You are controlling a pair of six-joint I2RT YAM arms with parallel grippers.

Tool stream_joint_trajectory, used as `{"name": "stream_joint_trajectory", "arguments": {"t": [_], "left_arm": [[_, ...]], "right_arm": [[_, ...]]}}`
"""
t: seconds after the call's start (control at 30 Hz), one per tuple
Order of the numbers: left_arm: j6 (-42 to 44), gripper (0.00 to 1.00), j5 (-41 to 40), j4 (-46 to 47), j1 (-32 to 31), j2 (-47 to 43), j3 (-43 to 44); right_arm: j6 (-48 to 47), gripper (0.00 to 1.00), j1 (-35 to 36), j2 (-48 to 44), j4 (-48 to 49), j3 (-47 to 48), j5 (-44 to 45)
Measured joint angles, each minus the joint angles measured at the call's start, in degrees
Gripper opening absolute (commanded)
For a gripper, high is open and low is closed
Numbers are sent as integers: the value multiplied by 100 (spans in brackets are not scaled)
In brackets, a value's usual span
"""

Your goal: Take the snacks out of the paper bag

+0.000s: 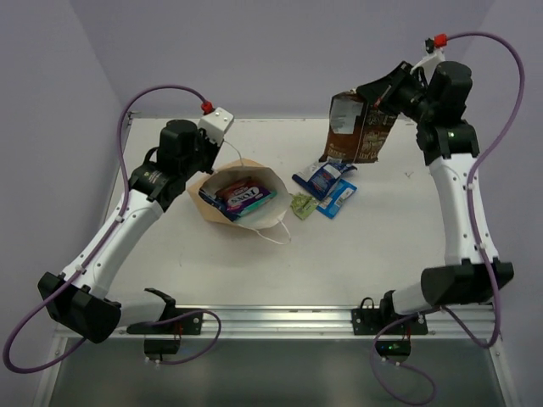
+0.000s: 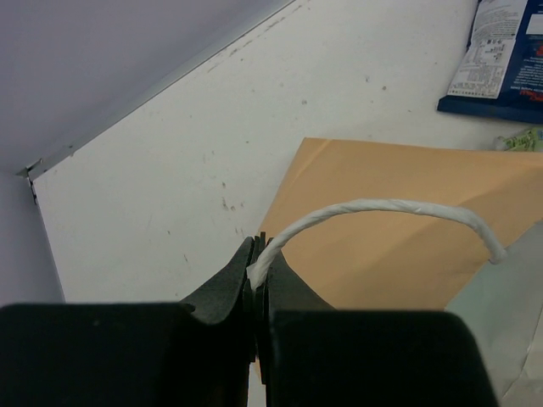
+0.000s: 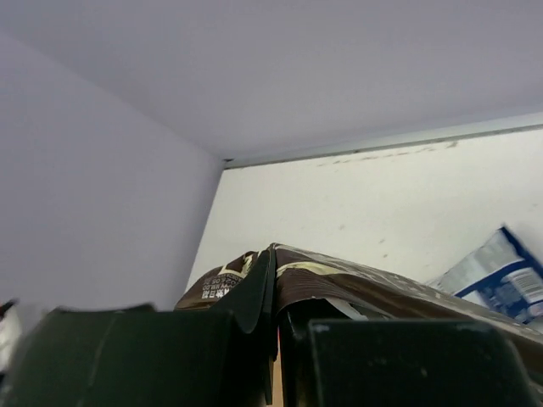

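The tan paper bag [image 1: 242, 199] lies on its side mid-table, mouth up toward the camera, with a purple and a teal packet [image 1: 242, 197] inside. My left gripper [image 2: 257, 275] is shut on its white string handle [image 2: 382, 208], above the bag's tan side [image 2: 399, 254]. My right gripper [image 3: 278, 292] is shut on the top edge of a brown chip bag [image 3: 373, 284], which hangs in the air at the back right [image 1: 361, 127]. Blue-white packets [image 1: 327, 180] and a tiny green wrapper [image 1: 302, 204] lie on the table right of the bag.
The white table [image 1: 373, 254] has a raised back edge [image 1: 280, 119] by the lilac wall. A dark-blue packet [image 2: 501, 59] lies beyond the bag in the left wrist view. The second handle loop [image 1: 278, 235] trails toward the front.
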Motion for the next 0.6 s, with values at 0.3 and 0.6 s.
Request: {"name": "stream_joint_trajectory", "arguments": {"t": [0.3, 0.6], "left_arm": [[160, 0, 758, -109, 0, -42, 0], [173, 0, 1084, -256, 0, -155, 0]], "right_arm": [[-560, 0, -1008, 1733, 1836, -1095, -136], [-625, 39, -1088, 968, 2498, -4262, 164]]}}
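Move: The brown chips bag already hangs from the right hand's shut fingers; the bare table spot it goes to lies about 12 cm farther out, 11 cm to the right and some 42 below. From this hand the dark blue snack is 6 cm ahead, 3 left, and the light blue snack level, 2 right, both about 44 down. From the left hand, still gripping the handle, that spot is 16 ahead and 41 right, the paper bag level, 5 right and 20 below. The brown chips bag is flung out and down by the right hand, which swings forward about 12 cm while veering right, then plunges and draws back, some 30 cm lower overall. The wrist tips down about 25 degrees and the fingers part late, letting go. The left hand keeps the handle pinched, easing roughly 3 cm right and back with a slight clockwise turn. ##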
